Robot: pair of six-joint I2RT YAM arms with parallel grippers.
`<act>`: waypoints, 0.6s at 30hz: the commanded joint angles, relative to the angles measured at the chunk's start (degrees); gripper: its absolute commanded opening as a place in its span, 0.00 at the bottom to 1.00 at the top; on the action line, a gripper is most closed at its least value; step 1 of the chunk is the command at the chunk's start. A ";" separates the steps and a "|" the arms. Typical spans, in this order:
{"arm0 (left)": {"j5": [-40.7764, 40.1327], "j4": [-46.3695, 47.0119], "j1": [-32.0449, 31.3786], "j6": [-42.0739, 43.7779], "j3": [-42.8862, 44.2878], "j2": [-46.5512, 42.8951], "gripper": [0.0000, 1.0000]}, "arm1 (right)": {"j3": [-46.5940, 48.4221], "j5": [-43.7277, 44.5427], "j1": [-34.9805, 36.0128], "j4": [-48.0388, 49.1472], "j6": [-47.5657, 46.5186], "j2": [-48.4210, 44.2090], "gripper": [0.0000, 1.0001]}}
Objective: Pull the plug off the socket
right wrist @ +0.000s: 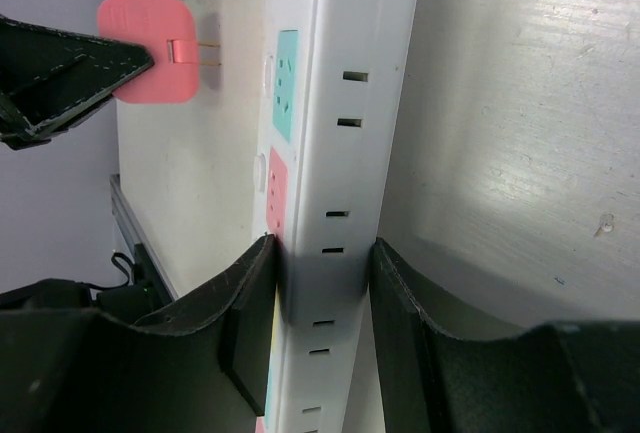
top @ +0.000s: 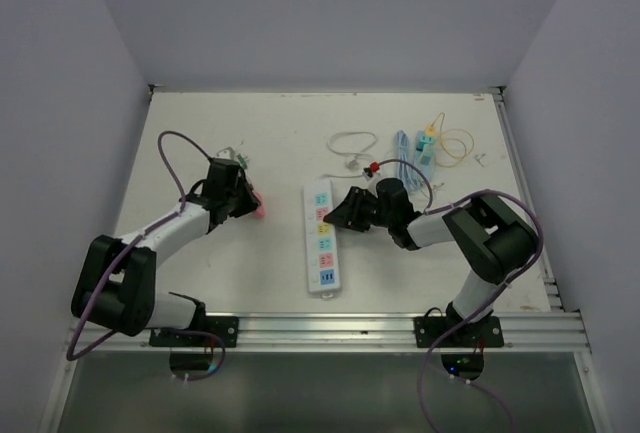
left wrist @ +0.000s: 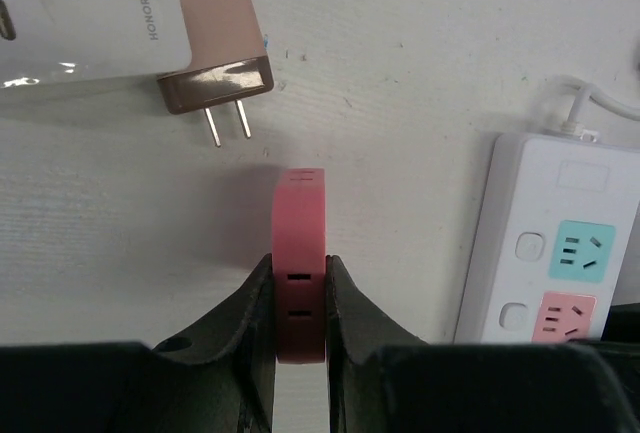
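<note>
The socket is a white power strip (top: 322, 238) with coloured outlets, lying lengthwise in the middle of the table. My right gripper (top: 345, 213) reaches in from the right and is shut across the strip's (right wrist: 345, 103) thickness, one finger on top and one underneath. The pink plug (top: 260, 209) is out of the strip and sits left of it, above the table. My left gripper (left wrist: 299, 263) is shut on the pink plug (left wrist: 299, 253), squeezing its flat sides. The right wrist view shows the plug (right wrist: 150, 48) with its bare prongs pointing toward the strip, a gap between them.
A white Honor charger (left wrist: 100, 13) with a brown two-pin adapter (left wrist: 215, 43) lies just beyond the left gripper. At the back of the table lie a white cable (top: 352, 143), a blue cable (top: 405, 148) and a yellow cable (top: 455, 143).
</note>
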 commanded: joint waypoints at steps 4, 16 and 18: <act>-2.48 2.86 4.24 -1.72 -5.33 -3.67 0.00 | -0.52 5.16 -0.46 -7.69 -5.70 -0.56 0.00; -3.10 2.33 8.11 -2.42 -10.43 -7.10 0.06 | -0.43 5.07 -0.55 -8.13 -5.70 -0.65 0.00; -1.70 3.03 8.47 -2.33 -11.14 -7.63 0.14 | -0.52 5.16 -0.55 -8.31 -5.87 -0.91 0.00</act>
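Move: The left hand already holds the pink plug; the bare table it is carried to lies about 6 cm to the left, 2 cm back and 4 cm below. The brown plug lies some 5 cm ahead and 3 cm left, the white charger about 4 cm ahead and 7 cm left; the power strip's middle is roughly 17 cm right and 9 cm back. For the right hand, gripping the strip, that bare spot is about 24 cm left and 2 cm ahead. With its fingers still closed on the pulled pink plug, the left hand carries it about 5 cm left, farther from the power strip and across the near side of the brown plug and white charger, drifting back a little and sinking some 2 cm in the later part, while the wrist turns roughly 10 degrees counter-clockwise. The right hand stays where it is and keeps its grip on the side edges of the strip, which has no plug left in it. ##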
